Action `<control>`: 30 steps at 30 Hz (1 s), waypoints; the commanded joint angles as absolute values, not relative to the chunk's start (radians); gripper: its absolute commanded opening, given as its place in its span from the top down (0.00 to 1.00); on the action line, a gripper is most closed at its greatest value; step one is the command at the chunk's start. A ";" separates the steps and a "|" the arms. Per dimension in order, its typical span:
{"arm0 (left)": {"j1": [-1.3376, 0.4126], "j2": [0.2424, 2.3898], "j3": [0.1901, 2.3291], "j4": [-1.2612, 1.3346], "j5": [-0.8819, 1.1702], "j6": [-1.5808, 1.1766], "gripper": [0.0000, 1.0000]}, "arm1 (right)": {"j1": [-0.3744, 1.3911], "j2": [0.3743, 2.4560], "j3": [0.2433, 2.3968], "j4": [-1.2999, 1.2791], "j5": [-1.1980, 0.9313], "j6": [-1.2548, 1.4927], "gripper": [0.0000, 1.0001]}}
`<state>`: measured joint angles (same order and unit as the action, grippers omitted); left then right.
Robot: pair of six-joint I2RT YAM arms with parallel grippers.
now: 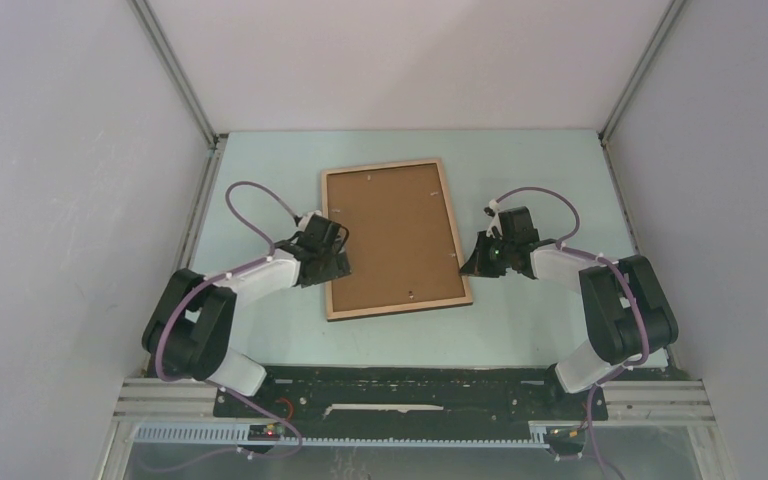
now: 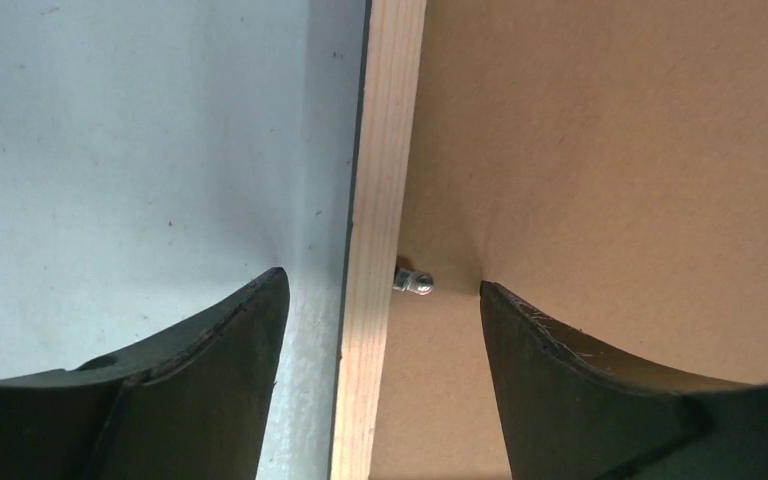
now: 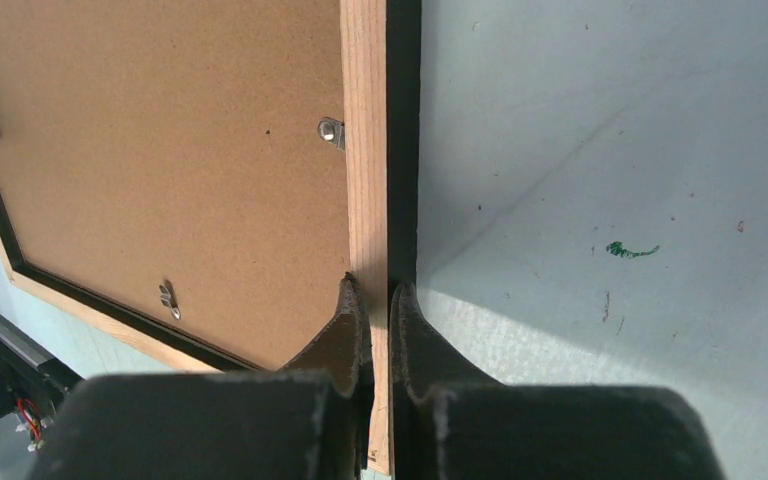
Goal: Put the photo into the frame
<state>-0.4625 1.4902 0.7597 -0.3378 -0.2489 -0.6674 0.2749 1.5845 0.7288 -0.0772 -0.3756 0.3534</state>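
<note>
The frame (image 1: 324,230) lies face down on the table, its light wood rim around a brown backing board (image 1: 392,237). The photo is hidden. My left gripper (image 1: 338,262) is at the frame's left side and open. In the left wrist view its fingers (image 2: 230,340) straddle the wood rim (image 2: 380,150), one over the table and one over the board, next to a small metal clip (image 2: 413,282). My right gripper (image 1: 470,262) is at the frame's right side. In the right wrist view the gripper (image 3: 377,290) is shut on the rim (image 3: 365,150).
The pale table (image 1: 520,180) is walled in on the left, back and right. Small metal clips (image 3: 331,131) sit along the inside of the rim over the board (image 3: 160,130). A green mark (image 3: 630,249) is on the table right of the frame.
</note>
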 commanded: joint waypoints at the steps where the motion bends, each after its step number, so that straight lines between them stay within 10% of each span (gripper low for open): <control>1: -0.456 1.480 0.793 -0.286 -0.253 -0.688 0.18 | 0.296 1.600 0.733 -0.113 -0.375 0.363 1.00; 19: -0.450 1.343 0.551 -0.019 0.143 -0.767 0.13 | 0.327 1.569 0.732 -0.124 -0.322 0.372 0.70; 30: -0.459 1.230 0.507 0.034 -0.022 -0.720 0.00 | 0.347 1.554 0.946 -0.240 0.026 0.523 0.07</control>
<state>-0.4515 1.3048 0.5343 -0.0296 0.0105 -0.7254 0.3378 1.5322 0.7864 -0.1856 -0.1463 0.4461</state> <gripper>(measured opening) 0.996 0.878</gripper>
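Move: The left hand is open astride the frame's left rail, whose middle lies about 1 cm to its left and 1 cm below; that side's metal clip is level with it, about 1 cm right and 1 cm below. The near clip sits some 16 cm right and 5 cm back. The right hand already pinches the frame's right rail at its fingertips, with another clip about 4 cm farther out and 2 cm left. The left hand's outer finger comes up against the outside of the left rail and pushes the frame to the right; the hand goes about 4 cm right, backs off slightly and rises some 2 cm, rolling about 20 degrees with its left side down and opening fully. The right hand stays put while its fingers open and let go of the right rail, then starts to lift, some 1.5 cm, drifting forward and right. ##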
